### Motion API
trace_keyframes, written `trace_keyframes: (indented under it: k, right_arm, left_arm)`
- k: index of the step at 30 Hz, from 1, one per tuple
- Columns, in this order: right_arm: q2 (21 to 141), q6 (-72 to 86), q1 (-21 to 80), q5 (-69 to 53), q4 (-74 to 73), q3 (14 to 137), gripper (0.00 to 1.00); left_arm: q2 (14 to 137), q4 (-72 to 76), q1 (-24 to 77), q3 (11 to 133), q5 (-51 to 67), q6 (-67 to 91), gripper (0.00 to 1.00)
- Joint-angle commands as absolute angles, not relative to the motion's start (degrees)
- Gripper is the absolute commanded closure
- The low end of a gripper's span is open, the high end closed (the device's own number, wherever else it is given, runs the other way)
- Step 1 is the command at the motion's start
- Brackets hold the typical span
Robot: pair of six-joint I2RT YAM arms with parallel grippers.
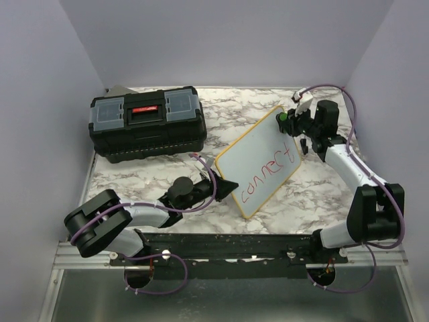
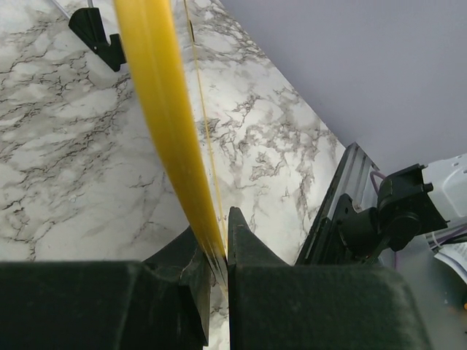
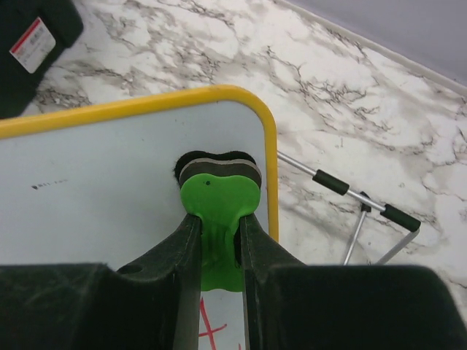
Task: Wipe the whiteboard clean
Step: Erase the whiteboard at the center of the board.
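Observation:
The whiteboard [image 1: 258, 164] with its yellow frame stands tilted mid-table, and red writing [image 1: 268, 171] runs across its face. My left gripper [image 1: 224, 186] is shut on the board's lower left edge. The left wrist view shows the yellow frame [image 2: 157, 109] pinched between the left gripper's [image 2: 225, 248] jaws. My right gripper [image 1: 289, 125] is shut on a green eraser [image 1: 283, 117] at the board's top right corner. In the right wrist view the eraser [image 3: 219, 197] rests its dark felt on the white surface [image 3: 109, 182] near the rounded corner, held by the right gripper [image 3: 219, 237], with a red stroke [image 3: 208, 328] below.
A black toolbox [image 1: 147, 121] with a grey lid sits at the back left. A thin metal stand [image 3: 350, 193] with black sleeves lies on the marble right of the board. A black foot [image 2: 98, 33] of the board shows in the left wrist view. Purple walls enclose the table.

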State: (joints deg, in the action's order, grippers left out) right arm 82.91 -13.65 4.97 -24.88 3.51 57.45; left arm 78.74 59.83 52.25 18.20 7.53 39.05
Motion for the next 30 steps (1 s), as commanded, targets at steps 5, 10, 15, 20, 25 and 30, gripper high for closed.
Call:
trace_keyframes:
  k: [5,10,15,20,25,30]
  right_arm:
    - [80.82,-22.60,4.87,-37.04,-4.10,48.11,0.99]
    - [74.28,-24.22,8.21,-46.80,-4.10,44.10,0.99]
    - [69.84,-24.59,11.49,-56.69,-12.09,48.43,0.99]
    - [68.05,-13.03,11.46,-32.39,-2.86,48.43,0.99]
    - [75.61,-7.99,11.01,-7.88,-1.49,52.44,0.99]
    - [75.30,-9.09,12.95,-23.78,-3.35,52.49,0.99]
  left_arm:
    - [76.22,67.34,53.70,19.26,14.11,38.17,1.00]
    - [78.14,69.27,53.70,20.33,14.14,40.52,1.00]
    - [78.66,69.77,53.70,20.27,12.94,41.83,1.00]
    - [78.54,70.69,53.70,20.19,12.22,42.89,1.00]
    - [78.02,70.29,53.70,20.24,12.18,43.29,1.00]
    - [77.08,67.91,53.70,20.41,11.61,42.02,1.00]
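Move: The right hand, holding the green eraser near the far corner of the whiteboard, has the board's middle about 15 cm back, 8 cm to its left and 6 cm lower. The red word "connect" is centred some 18 cm back and 5 cm left; the metal stand is about 5 cm back, 8 cm right. From the left hand, gripping the near short edge, the board's middle is roughly 12 cm right and 9 cm forward. The eraser in the right hand's closed grip rubs along the whiteboard, sweeping back and left about 15 cm towards its middle, dipping some 5 cm early and rising again as the hand turns about 30 degrees counter-clockwise. It then reverses, wiping forward and right roughly 10 cm while the wrist turns back. The left hand keeps its pinch on the near edge, steadying the board. ##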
